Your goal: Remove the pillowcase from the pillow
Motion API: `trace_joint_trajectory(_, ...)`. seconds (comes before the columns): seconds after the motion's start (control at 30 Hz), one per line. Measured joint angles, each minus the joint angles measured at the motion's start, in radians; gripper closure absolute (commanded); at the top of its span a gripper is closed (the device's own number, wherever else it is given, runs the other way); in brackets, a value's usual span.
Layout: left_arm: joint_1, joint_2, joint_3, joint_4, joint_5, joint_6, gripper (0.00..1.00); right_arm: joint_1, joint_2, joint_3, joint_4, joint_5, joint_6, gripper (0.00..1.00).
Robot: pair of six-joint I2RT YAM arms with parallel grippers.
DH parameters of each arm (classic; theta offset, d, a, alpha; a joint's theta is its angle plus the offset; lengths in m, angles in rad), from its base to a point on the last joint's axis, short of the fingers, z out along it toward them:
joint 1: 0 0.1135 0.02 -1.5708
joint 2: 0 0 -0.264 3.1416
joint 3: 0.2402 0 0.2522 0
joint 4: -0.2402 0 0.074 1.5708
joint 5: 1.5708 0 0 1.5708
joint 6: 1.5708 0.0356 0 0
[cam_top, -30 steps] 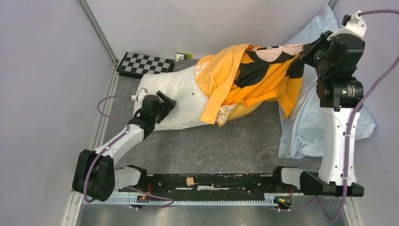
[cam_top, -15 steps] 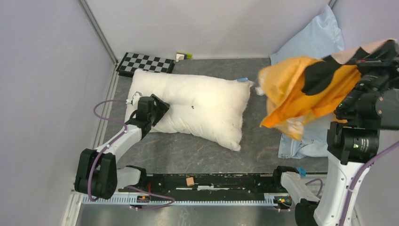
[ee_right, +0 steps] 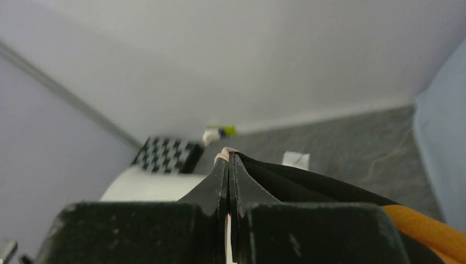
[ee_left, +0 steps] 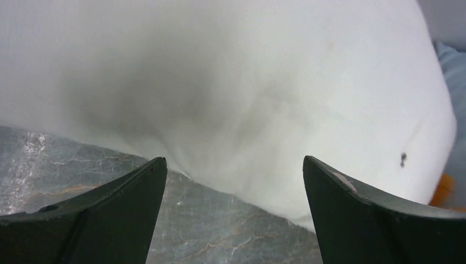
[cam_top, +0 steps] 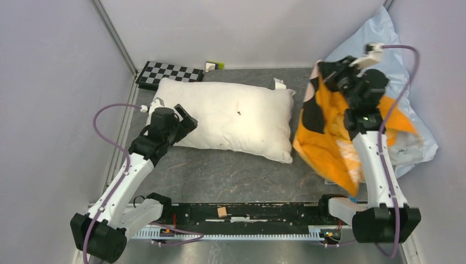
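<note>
The plump white pillow lies bare on the grey table, left of centre. My left gripper hovers at its near-left edge, open, with nothing between its fingers. In the left wrist view the pillow fills the space beyond the left gripper. The orange pillowcase with its black print hangs in a bunch on the right, apart from the pillow. My right gripper holds its top edge. In the right wrist view the right gripper is shut on black and cream fabric of the pillowcase.
A shiny pale blue pillow leans in the far right corner behind the pillowcase. A checkerboard and a small yellow-green object lie at the back wall. A small white tag sits by the pillow's far corner. Walls close in left and right.
The right arm pulled the pillowcase fully off the pillow, swung it right, then lowered it beside the pillow. The pillow settled flat. The left gripper drew back from the pillow's left end.
</note>
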Motion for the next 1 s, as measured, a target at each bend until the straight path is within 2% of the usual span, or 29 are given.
trace_joint_trajectory(0.13, 0.000, -0.048, 0.068, -0.077, 0.064, 0.081, 0.00, 0.168, 0.133, -0.008, -0.122, -0.076, -0.088, 0.99)
trace_joint_trajectory(0.23, -0.001, -0.049, 0.099, -0.107, 0.097, 0.149, 0.00, 0.248, 0.123, -0.027, -0.176, -0.086, -0.169, 0.97)
trace_joint_trajectory(0.33, -0.002, -0.049, 0.102, -0.123, 0.112, 0.226, 0.00, 0.251, 0.068, -0.097, -0.190, -0.033, -0.234, 0.97)
trace_joint_trajectory(0.43, -0.002, -0.049, 0.095, -0.137, 0.123, 0.301, 0.00, 0.248, -0.019, -0.227, -0.212, 0.114, -0.286, 0.97)
trace_joint_trajectory(0.6, -0.002, -0.073, 0.078, -0.159, 0.149, 0.403, 0.00, 0.246, -0.141, -0.428, -0.269, 0.461, -0.288, 0.92)
trace_joint_trajectory(0.63, -0.002, -0.087, 0.070, -0.163, 0.150, 0.422, 0.00, 0.246, -0.143, -0.442, -0.290, 0.528, -0.276, 0.87)
trace_joint_trajectory(0.73, -0.002, -0.124, 0.040, -0.169, 0.156, 0.460, 0.00, 0.246, -0.109, -0.441, -0.366, 0.721, -0.209, 0.22)
trace_joint_trajectory(0.77, -0.002, -0.130, 0.035, -0.174, 0.158, 0.467, 0.00, 0.245, -0.091, -0.438, -0.394, 0.767, -0.197, 0.12)
trace_joint_trajectory(0.8, -0.002, -0.135, 0.030, -0.174, 0.161, 0.473, 0.00, 0.244, -0.071, -0.436, -0.416, 0.793, -0.192, 0.06)
trace_joint_trajectory(0.87, -0.002, -0.138, 0.025, -0.175, 0.173, 0.483, 0.00, 0.243, -0.044, -0.435, -0.444, 0.782, -0.214, 0.02)
trace_joint_trajectory(1.0, -0.002, -0.144, 0.020, -0.176, 0.180, 0.500, 0.00, 0.243, -0.074, -0.503, -0.390, 0.661, -0.263, 0.02)
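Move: The right hand holds the pillowcase high up. The bare patch it is taken to, between pillow and blue pillow, lies roughly 12 cm back, straight below in left-right terms, some 41 cm down. From that hand, the white pillow's middle is about 34 cm left and 3 cm back, 40 cm lower; the blue pillow's is some 16 cm right, level in reach, 33 cm lower. The patch is about 42 cm right, 4 cm back and 14 cm below the left hand. Still pinching the pillowcase, the right hand lowers it some 30 cm, first swinging about 10 cm left towards the pillow, then back right and towards its base. It tips about 45 degrees downward and opens wide near the end, letting go of the cloth. The open left hand draws back about 5 cm across the pillow's near side, rising briefly, and turns clockwise. ##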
